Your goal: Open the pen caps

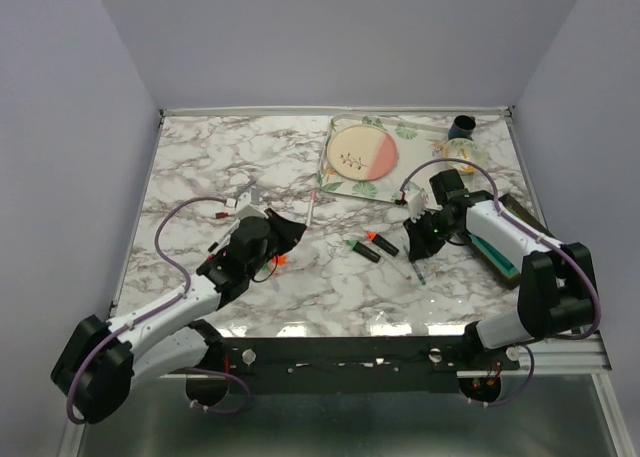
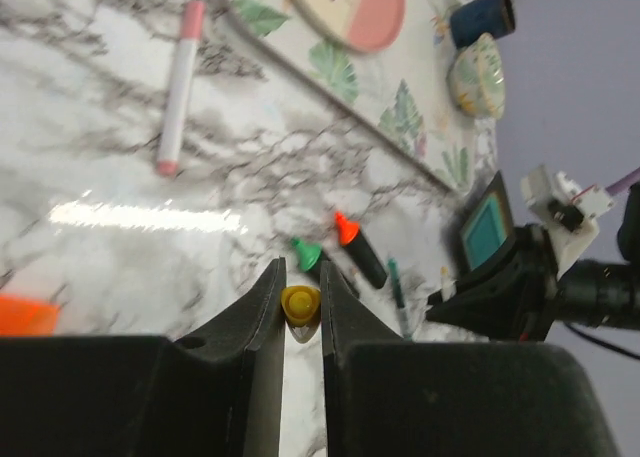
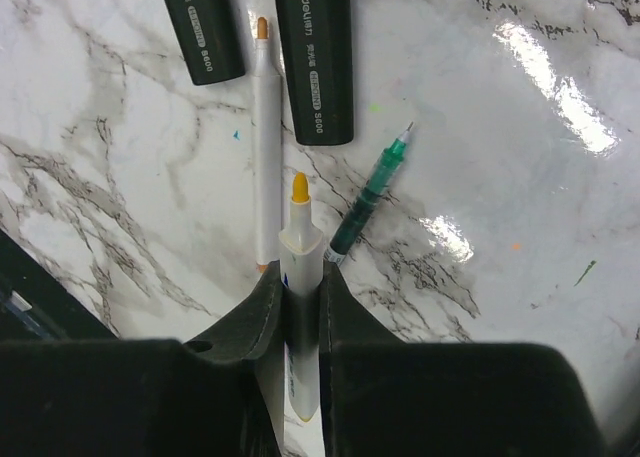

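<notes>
In the left wrist view my left gripper [image 2: 300,277] is shut on a small yellow pen cap [image 2: 300,303], held well above the marble table. My right gripper [image 3: 300,277] is shut on a white pen [image 3: 301,245] whose yellow tip is bare and points away. Past it lie two black highlighters [image 3: 315,57], a thin white pen [image 3: 265,127] and a thin green pen [image 3: 370,197]. From above, the left gripper [image 1: 283,239] sits left of centre and the right gripper [image 1: 425,239] at the right. A loose orange cap [image 1: 280,260] lies by the left gripper.
A pink pen [image 1: 313,207] lies mid-table. A leaf-patterned tray [image 1: 345,182] with a round plate [image 1: 362,152] stands at the back. A dark cup [image 1: 463,127] and a patterned bowl [image 1: 462,152] are at the back right. A teal-topped box [image 1: 495,247] lies under the right arm.
</notes>
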Motion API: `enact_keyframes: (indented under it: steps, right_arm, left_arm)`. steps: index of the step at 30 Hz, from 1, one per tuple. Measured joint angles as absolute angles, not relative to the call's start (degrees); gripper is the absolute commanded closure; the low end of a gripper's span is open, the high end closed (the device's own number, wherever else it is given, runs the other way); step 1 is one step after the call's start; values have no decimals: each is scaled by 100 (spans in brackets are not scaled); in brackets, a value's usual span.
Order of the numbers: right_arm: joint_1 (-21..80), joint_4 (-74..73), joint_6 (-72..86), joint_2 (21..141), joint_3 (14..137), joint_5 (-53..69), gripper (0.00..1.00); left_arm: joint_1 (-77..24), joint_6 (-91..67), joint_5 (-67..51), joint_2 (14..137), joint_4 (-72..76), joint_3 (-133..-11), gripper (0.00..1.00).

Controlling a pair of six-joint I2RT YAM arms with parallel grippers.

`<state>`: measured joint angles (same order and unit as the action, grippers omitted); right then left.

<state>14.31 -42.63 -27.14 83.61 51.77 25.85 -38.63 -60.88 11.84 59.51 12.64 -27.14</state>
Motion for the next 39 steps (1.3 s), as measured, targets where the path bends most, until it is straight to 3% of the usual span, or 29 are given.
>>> enact_keyframes:
  steps: [8, 16, 26, 37, 39]
  right_arm:
    - [1431, -4180, -2576, 8663, 5179, 2438, 73]
    - [1441, -4160, -2536, 8952, 5179, 2383, 63]
    - [1463, -4163, -2545, 8921, 5179, 2377, 57]
    - [1466, -4163, -2552, 8554, 5181, 2471, 57]
    - [1466, -4165, -2554, 8506, 5181, 2484, 57]
  left_arm:
    - [-3946, -5876, 1365, 4388, -473, -1761, 99]
    - [-3951, -5570, 1417, 5144, -917, -1737, 90]
    - [-3951, -5221, 1474, 5819, -961, -1922, 65]
    - [-3951, -5057, 1579, 5804, -1315, -2235, 49]
    - [-3951, -5039, 1584, 5680, -1404, -2327, 41]
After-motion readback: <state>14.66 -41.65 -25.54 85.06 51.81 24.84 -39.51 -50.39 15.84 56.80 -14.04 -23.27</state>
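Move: The yellow cap in my left hand goes to a bare spot some 7 cm back, 7 cm left and 13 cm below; the orange cap lies 5 cm farther out than that spot, the green cap 4 cm left and 3 cm out from it. The table spot for my right hand's marker is straight below, about 3 cm; the green pen lies 1 cm right, level, the white marker 4 cm left, level, and the orange highlighter 6 cm ahead, 7 cm left. My left hand sinks about 13 cm while drawing back and to the left, away from the right hand, its fingers tipping some 30 degrees steeper towards the table; beside the loose caps I open them, let go of the yellow cap and lift a little. Meanwhile my right hand lowers the uncapped marker about 2.5 cm, opens to release it onto the green pen, and rises some 2 cm. ##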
